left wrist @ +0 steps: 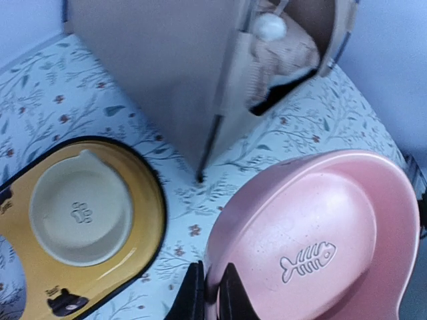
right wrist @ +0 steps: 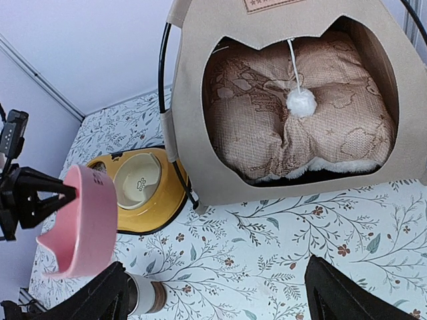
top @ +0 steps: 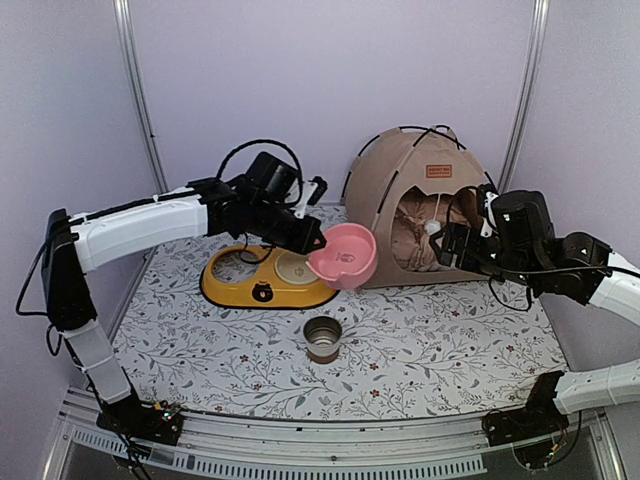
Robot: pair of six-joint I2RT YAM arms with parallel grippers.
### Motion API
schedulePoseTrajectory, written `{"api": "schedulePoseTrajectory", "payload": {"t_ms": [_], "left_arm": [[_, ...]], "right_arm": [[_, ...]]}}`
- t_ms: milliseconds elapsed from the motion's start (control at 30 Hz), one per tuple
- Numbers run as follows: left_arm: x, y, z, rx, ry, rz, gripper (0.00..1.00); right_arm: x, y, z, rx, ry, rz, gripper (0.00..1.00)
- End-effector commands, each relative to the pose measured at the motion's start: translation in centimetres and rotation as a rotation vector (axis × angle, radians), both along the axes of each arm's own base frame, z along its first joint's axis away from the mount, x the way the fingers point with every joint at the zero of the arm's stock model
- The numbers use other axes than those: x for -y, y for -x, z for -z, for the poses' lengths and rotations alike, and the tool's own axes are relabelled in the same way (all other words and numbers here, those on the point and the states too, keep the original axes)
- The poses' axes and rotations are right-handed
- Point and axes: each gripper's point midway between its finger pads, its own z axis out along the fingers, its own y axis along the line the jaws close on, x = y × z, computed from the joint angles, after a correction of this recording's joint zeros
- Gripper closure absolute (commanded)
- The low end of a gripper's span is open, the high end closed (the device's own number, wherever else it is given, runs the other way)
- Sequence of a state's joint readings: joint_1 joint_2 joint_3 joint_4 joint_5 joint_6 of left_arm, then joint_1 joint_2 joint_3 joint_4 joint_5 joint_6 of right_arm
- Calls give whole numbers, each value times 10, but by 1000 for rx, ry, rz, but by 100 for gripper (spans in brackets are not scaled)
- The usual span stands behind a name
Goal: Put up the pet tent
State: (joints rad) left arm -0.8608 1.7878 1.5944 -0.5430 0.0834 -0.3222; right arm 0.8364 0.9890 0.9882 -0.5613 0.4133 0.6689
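Observation:
The tan pet tent (top: 400, 185) stands upright at the back right of the table, its black poles crossed over the top. Its front opening shows a patterned cushion (right wrist: 267, 127) inside and a white pom-pom (right wrist: 301, 103) hanging on a string. My right gripper (right wrist: 217, 293) is open and hovers over the floral mat just in front of the tent (right wrist: 190, 100), touching nothing. My left gripper (left wrist: 212, 297) is shut on the rim of a pink bowl (left wrist: 320, 233), held tilted above the mat beside the tent's left corner (left wrist: 153, 80).
A yellow double feeder (top: 265, 280) with a cream dish lies left of the tent. A small metal cup (top: 322, 338) stands on the mat (top: 420, 350) near the middle front. Walls and frame posts close in the back and sides.

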Motion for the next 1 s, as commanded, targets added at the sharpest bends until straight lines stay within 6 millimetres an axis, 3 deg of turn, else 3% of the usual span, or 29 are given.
{"api": "schedulePoseTrajectory", "payload": {"t_ms": [0, 267, 467, 600, 967], "left_arm": [[-83, -51, -14, 33, 61, -240, 100], [-229, -93, 32, -20, 17, -561, 100], [-298, -106, 62, -61, 11, -717, 100], [-318, -115, 75, -80, 7, -762, 100], [-315, -127, 92, -116, 1, -756, 100]], "right_arm": [[-1, -5, -8, 15, 0, 12, 7], [-7, -8, -5, 9, 18, -13, 7], [-11, -9, 0, 2, 30, -28, 6], [-14, -9, 3, -4, 35, -39, 6], [-13, -9, 8, -10, 45, -42, 5]]}}
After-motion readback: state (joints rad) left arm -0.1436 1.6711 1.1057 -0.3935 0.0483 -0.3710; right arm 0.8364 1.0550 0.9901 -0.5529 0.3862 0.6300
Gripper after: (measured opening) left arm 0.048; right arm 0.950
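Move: The left hand already holds the pink bowl by its rim. The empty left hole of the yellow stand lies about 14 cm ahead, 22 cm to its left and 20 cm below. The white bowl in the other hole is some 14 cm ahead and 6 cm left; the steel cup sits 9 cm back and 1 cm right; the tent's middle is 21 cm ahead, 28 cm right. From the right hand the hole is roughly 20 cm ahead, 45 cm left, 25 cm down. Leftward in one quick sweep of about 33 cm, sinking 12 cm and easing forward as it goes, the left hand carries the pink bowl past the white bowl to the stand's empty left end, turning some 45 degrees counter-clockwise. The sideways run then stops and the hand only sinks slowly, fingers still shut on the rim. ##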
